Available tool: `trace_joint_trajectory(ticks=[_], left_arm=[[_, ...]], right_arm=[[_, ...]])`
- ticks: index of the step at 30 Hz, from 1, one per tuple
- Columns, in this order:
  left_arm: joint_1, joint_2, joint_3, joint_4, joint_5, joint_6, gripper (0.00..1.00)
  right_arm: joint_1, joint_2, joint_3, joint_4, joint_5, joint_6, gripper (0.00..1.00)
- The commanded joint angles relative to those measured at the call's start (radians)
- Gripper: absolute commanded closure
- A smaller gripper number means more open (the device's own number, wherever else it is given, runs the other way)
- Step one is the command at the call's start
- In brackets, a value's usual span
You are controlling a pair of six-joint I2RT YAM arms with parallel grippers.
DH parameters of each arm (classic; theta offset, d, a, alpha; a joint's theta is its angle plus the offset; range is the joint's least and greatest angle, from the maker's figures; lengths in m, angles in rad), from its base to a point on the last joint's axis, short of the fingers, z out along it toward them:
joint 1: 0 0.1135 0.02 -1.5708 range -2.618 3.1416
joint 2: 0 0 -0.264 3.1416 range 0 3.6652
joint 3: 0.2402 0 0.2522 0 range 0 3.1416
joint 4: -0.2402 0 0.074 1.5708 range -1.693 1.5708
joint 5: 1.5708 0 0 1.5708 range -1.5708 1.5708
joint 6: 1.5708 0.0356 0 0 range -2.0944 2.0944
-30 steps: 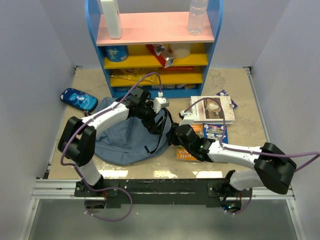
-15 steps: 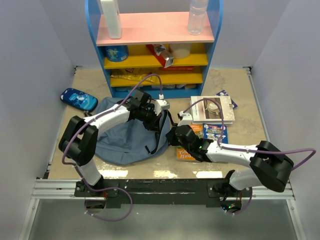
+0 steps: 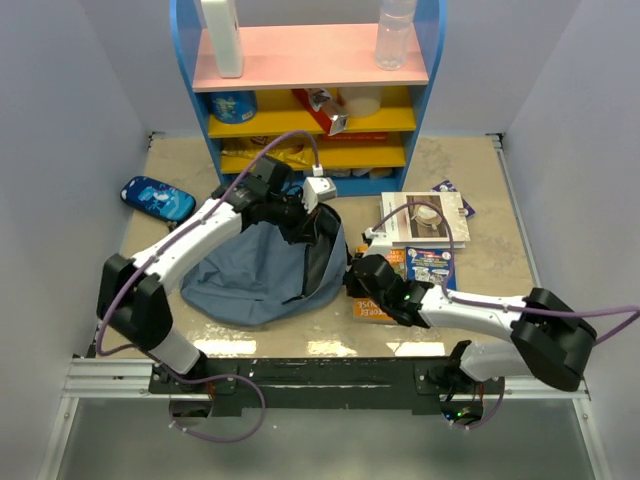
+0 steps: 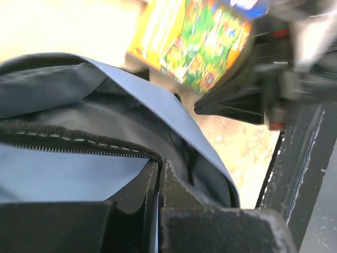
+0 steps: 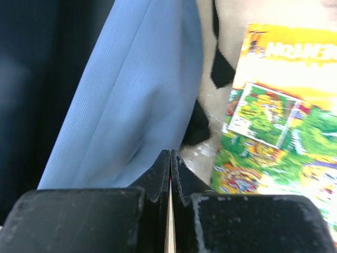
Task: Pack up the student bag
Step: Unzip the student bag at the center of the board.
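The student bag (image 3: pixel 250 280), slate-blue fabric, lies left of centre with its dark mouth turned to the right. My left gripper (image 3: pixel 308 222) is at the bag's upper rim. In the left wrist view it (image 4: pixel 159 164) is shut on the black zipper edge (image 4: pixel 79 141), which runs straight into the jaws. My right gripper (image 3: pixel 352 278) is at the bag's right edge. In its own view it (image 5: pixel 170 153) is shut, its tips against the edge of the blue fabric (image 5: pixel 142 95). Whether any fabric is pinched there I cannot tell.
A colourful orange-and-green book (image 3: pixel 372 305) lies just right of the bag, under the right arm. More books (image 3: pixel 425 220) lie further right. A bright-blue pouch (image 3: pixel 157 198) sits at the far left. A blue shelf unit (image 3: pixel 310 100) with packets and bottles stands at the back.
The left gripper has shut on the zipper rim and drawn it up and back toward the shelf, spreading the bag's mouth. The right gripper has shut at the bag's right edge.
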State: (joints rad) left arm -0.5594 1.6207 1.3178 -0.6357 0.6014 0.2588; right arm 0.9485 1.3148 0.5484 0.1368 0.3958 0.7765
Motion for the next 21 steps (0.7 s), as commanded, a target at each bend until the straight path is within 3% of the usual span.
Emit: trace_joint_trajectory(ticks=[1,6,11,16,21], left_arm=[[-0.005,-0.15,0.116,-0.084,0.021,0.056,1.0],[-0.007,-0.209,0.069,-0.14,0.002,0.089,1.0],[-0.005,-0.246,0.003,-0.176,-0.015,0.114,1.0],[-0.005,-0.301,-0.075,-0.174,-0.067,0.131,1.0],[-0.005,-0.328,-0.058,-0.185,-0.086,0.148,1.0]], right_arm=[[-0.002,-0.132,0.031,-0.06,0.069,-0.006,1.0],[-0.002,-0.213,0.131,-0.045,0.06,-0.033,0.99],[0.001,-0.126,0.223,-0.013,0.014,-0.032,1.0],[0.004,-0.108,0.214,0.018,-0.005,-0.028,1.0],[0.006,-0.04,0.127,0.052,-0.044,0.023,1.0]])
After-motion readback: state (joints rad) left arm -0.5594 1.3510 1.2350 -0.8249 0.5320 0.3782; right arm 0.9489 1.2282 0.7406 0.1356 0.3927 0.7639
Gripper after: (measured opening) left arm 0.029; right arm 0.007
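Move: The left gripper already pinches the zipped edge of the student bag; the middle of the bag lies some 11 cm to its left, 8 cm back and 11 cm below, and the bag mouth about 3 cm right, 5 cm back and 6 cm below. From the shut right gripper the mouth is some 6 cm ahead, 6 cm left, about level in height; the treehouse book lies about 7 cm to its right, level fore-and-aft, 5 cm down. Keep the left gripper pinched on the zipped edge: lift it about 8 cm, then draw it back and left some 5 cm each way over the bag while sinking until it is 3 to 4 cm above its start. Meanwhile raise the right gripper, still shut, some 13 cm from beside the right rim, carry it a little left and forward over the mouth, and let it settle slightly, its left side rolled up about 12 degrees. ##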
